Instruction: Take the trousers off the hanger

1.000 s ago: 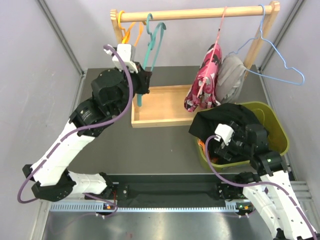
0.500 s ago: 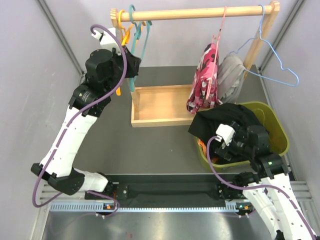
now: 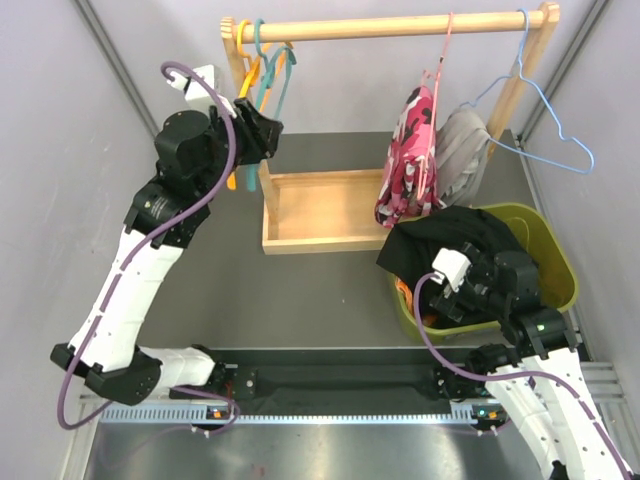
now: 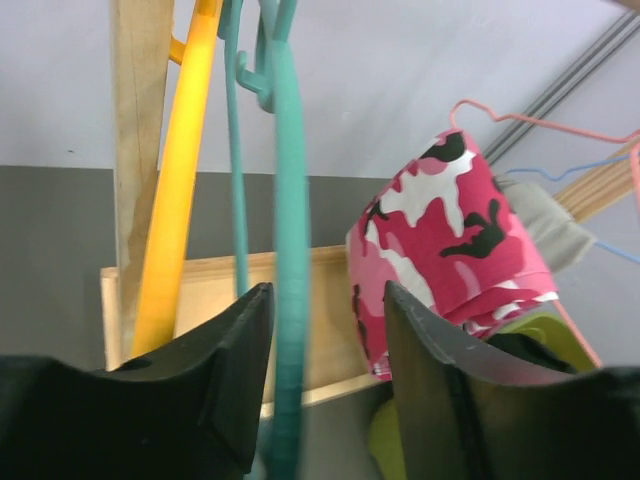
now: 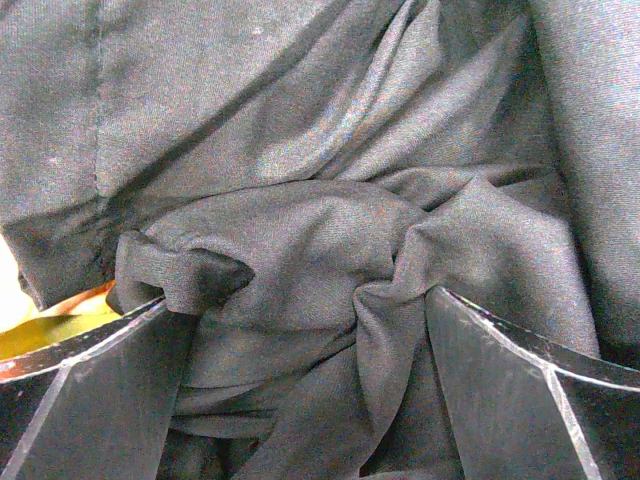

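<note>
Pink camouflage trousers (image 3: pixel 405 170) (image 4: pixel 450 240) hang from a pink wire hanger (image 3: pixel 445 50) on the wooden rod (image 3: pixel 390 27), with grey trousers (image 3: pixel 462 160) beside them. Black trousers (image 3: pixel 450 235) (image 5: pixel 300 200) lie heaped in the green bin (image 3: pixel 560 260); a bit of orange cloth (image 3: pixel 404 290) peeks out below. My left gripper (image 3: pixel 262 135) (image 4: pixel 327 300) stands open around a bare teal hanger (image 3: pixel 275 80) (image 4: pixel 290 250) that hangs on the rod's left end, close to one finger. My right gripper (image 5: pixel 300 300) is open, its fingers pressed down either side of a black fold.
An orange hanger (image 3: pixel 250 75) (image 4: pixel 180 200) hangs next to the teal one by the rack's left post. A blue wire hanger (image 3: pixel 560 130) hangs at the right end. A shallow wooden tray (image 3: pixel 320 210) forms the rack's base. Grey walls close in on both sides.
My left arm swung left, carrying the teal hanger to the rod's left end, and its jaws have parted from it. The right arm has stayed still.
</note>
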Available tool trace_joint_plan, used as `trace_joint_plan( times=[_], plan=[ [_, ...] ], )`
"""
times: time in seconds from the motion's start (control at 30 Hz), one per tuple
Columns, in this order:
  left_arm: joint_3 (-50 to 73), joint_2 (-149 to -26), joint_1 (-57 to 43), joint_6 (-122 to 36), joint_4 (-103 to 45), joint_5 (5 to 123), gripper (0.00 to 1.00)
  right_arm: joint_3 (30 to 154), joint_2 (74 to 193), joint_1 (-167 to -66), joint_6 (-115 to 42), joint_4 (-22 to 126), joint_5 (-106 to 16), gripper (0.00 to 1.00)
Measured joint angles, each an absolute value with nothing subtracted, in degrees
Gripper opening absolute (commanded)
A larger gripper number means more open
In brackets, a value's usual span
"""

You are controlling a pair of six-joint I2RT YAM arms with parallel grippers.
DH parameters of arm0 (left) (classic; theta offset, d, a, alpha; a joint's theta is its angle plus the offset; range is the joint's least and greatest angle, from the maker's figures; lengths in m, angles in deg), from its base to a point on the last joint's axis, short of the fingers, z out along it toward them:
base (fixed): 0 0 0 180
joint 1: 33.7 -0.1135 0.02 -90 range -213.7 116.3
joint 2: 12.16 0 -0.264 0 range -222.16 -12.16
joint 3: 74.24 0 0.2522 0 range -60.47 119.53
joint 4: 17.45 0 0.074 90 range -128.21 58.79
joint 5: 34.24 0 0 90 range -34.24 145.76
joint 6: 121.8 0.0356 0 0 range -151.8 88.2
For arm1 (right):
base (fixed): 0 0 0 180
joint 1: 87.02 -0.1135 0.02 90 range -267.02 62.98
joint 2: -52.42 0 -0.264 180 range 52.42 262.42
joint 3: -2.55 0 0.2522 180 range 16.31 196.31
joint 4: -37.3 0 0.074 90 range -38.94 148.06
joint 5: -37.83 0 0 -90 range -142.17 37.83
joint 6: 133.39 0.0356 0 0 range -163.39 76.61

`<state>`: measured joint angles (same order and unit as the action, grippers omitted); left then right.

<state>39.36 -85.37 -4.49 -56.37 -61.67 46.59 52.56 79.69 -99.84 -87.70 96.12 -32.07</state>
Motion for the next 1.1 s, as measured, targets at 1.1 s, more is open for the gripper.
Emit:
trace_joint_plan(
  times=[1.1],
  plan=[
    [35.4,-68.89,-4.58,-59.06,-64.51,63.88,0.93,52.56,79.98,-96.21,-87.7,96.01,-30.8,0.98]
  ],
)
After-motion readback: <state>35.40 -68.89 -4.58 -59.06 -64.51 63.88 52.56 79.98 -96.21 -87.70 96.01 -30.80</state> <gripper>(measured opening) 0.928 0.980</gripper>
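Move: The left hand's half-open fingers are around the near arm of the empty teal hanger, whose middle is about 8 cm ahead, level in height; the yellow hanger hangs likewise some 4 cm to the left. The pink trousers hang about 14 cm ahead, 29 cm right and 15 cm lower, the grey trousers another 12 cm to the right of them. From the right hand, the pink trousers are roughly 27 cm ahead, 13 cm left and 15 cm up. Draw the left gripper back about 12 cm and up some 5 cm, opening the fingers nearly fully so that they come free of the teal hanger. Once clear, swing the hand clockwise, about 15 degrees in all and mostly late, to point towards the pink trousers, with the fingertips tipping slightly up. ##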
